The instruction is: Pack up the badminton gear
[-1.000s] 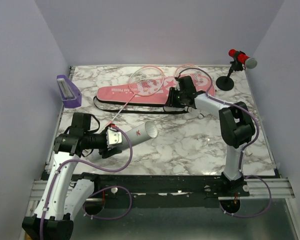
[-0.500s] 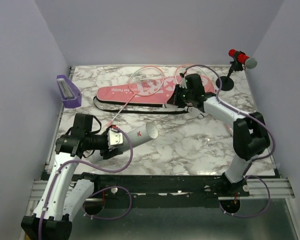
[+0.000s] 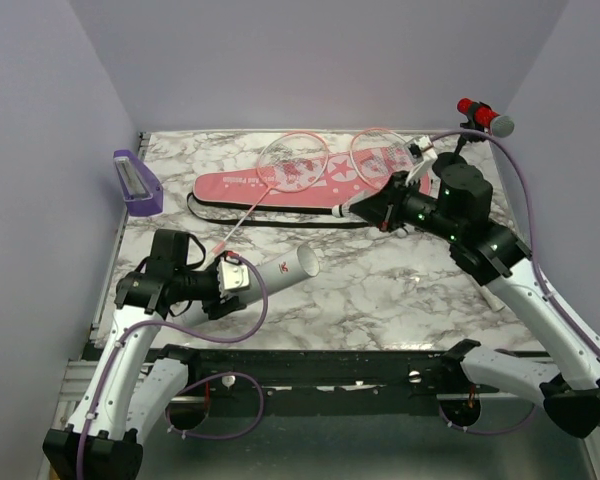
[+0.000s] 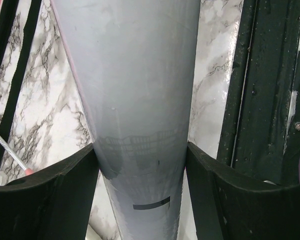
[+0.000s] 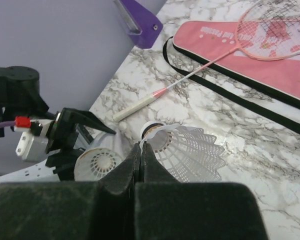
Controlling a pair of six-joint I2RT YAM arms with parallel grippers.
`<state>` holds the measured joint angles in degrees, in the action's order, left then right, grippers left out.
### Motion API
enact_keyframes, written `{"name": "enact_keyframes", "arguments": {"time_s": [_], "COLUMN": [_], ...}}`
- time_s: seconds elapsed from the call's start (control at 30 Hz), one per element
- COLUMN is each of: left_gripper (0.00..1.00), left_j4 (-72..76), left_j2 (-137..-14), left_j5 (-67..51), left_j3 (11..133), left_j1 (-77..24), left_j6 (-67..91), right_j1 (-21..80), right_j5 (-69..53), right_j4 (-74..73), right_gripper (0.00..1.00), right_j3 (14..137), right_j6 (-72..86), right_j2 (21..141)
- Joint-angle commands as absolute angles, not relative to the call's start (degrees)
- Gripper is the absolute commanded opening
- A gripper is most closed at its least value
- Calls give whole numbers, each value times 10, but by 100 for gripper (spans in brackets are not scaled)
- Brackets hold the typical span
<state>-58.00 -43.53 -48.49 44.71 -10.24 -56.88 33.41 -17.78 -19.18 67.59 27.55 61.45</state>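
My left gripper (image 3: 235, 282) (image 4: 140, 192) is closed round the long white tube (image 3: 275, 270) (image 4: 135, 90), both fingers (image 4: 45, 195) pressed against its sides. The tube's open end (image 5: 99, 163) points right, and a white shuttlecock sits inside it. Raised over the table, my right gripper (image 3: 365, 212) (image 5: 141, 148) is shut on the skirt edge of another white shuttlecock (image 5: 187, 147) (image 3: 345, 211). Two pink rackets (image 3: 293, 163) (image 3: 380, 155) rest with their heads on the pink-and-black bag (image 3: 250, 186) (image 5: 250, 55). One white handle (image 5: 135, 107) lies on the marble.
A purple box (image 3: 137, 182) (image 5: 140, 17) stands at the table's back left edge. The red-and-grey microphone (image 3: 485, 116) is at the back right corner, its stand mostly behind my right arm. The bag's black strap (image 3: 270, 220) trails along its near side.
My right gripper has shut on the shuttlecock by the bag and lifted it; the right arm has risen and swung out to the right. The left arm holds the tube almost still.
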Motion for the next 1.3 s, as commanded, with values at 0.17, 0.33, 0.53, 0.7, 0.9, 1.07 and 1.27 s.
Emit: {"name": "enact_keyframes", "arguments": {"time_s": [0.17, 0.33, 0.53, 0.7, 0.9, 1.07, 1.27], "left_gripper": [72, 71, 71, 71, 71, 71, 71], "left_j4": [-543, -542, -543, -550, -569, -577, -583], "left_j2": [-440, -442, -445, -447, -445, -442, -440], "left_j5": [-482, -480, -482, -484, -494, -496, -499], "left_j3": [447, 451, 457, 466, 475, 476, 482], "left_j1": [-105, -105, -105, -105, -106, -109, -112], "left_j6": [-550, -548, -548, -551, -565, -572, -572], "right_j1": [352, 379, 424, 457, 467, 475, 499], "right_j5": [-287, -293, -282, -258, -251, -258, -258], "right_j4": [-298, -304, -289, -279, -249, -214, -182], "right_gripper": [0, 0, 0, 0, 0, 0, 0], "right_j3": [697, 713, 716, 717, 717, 708, 703], "right_j6": [279, 277, 276, 273, 279, 296, 308], "right_j2": [582, 588, 610, 638, 654, 667, 690]}}
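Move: The right hand holds the shuttlecock. The open mouth of the tube lies about 13 cm to its left, 7 cm back and 6 cm below. The pink bag lies roughly 22 cm ahead, 9 cm left and 30 cm below this hand, the left racket about 18 cm ahead and 23 cm left on the table. From the left hand, gripping the tube, its mouth is some 12 cm right, 4 cm forward and 11 cm up. Right hand carries the pinched shuttlecock about 8 cm back and left to the tube mouth, turning 20 degrees counter-clockwise. ##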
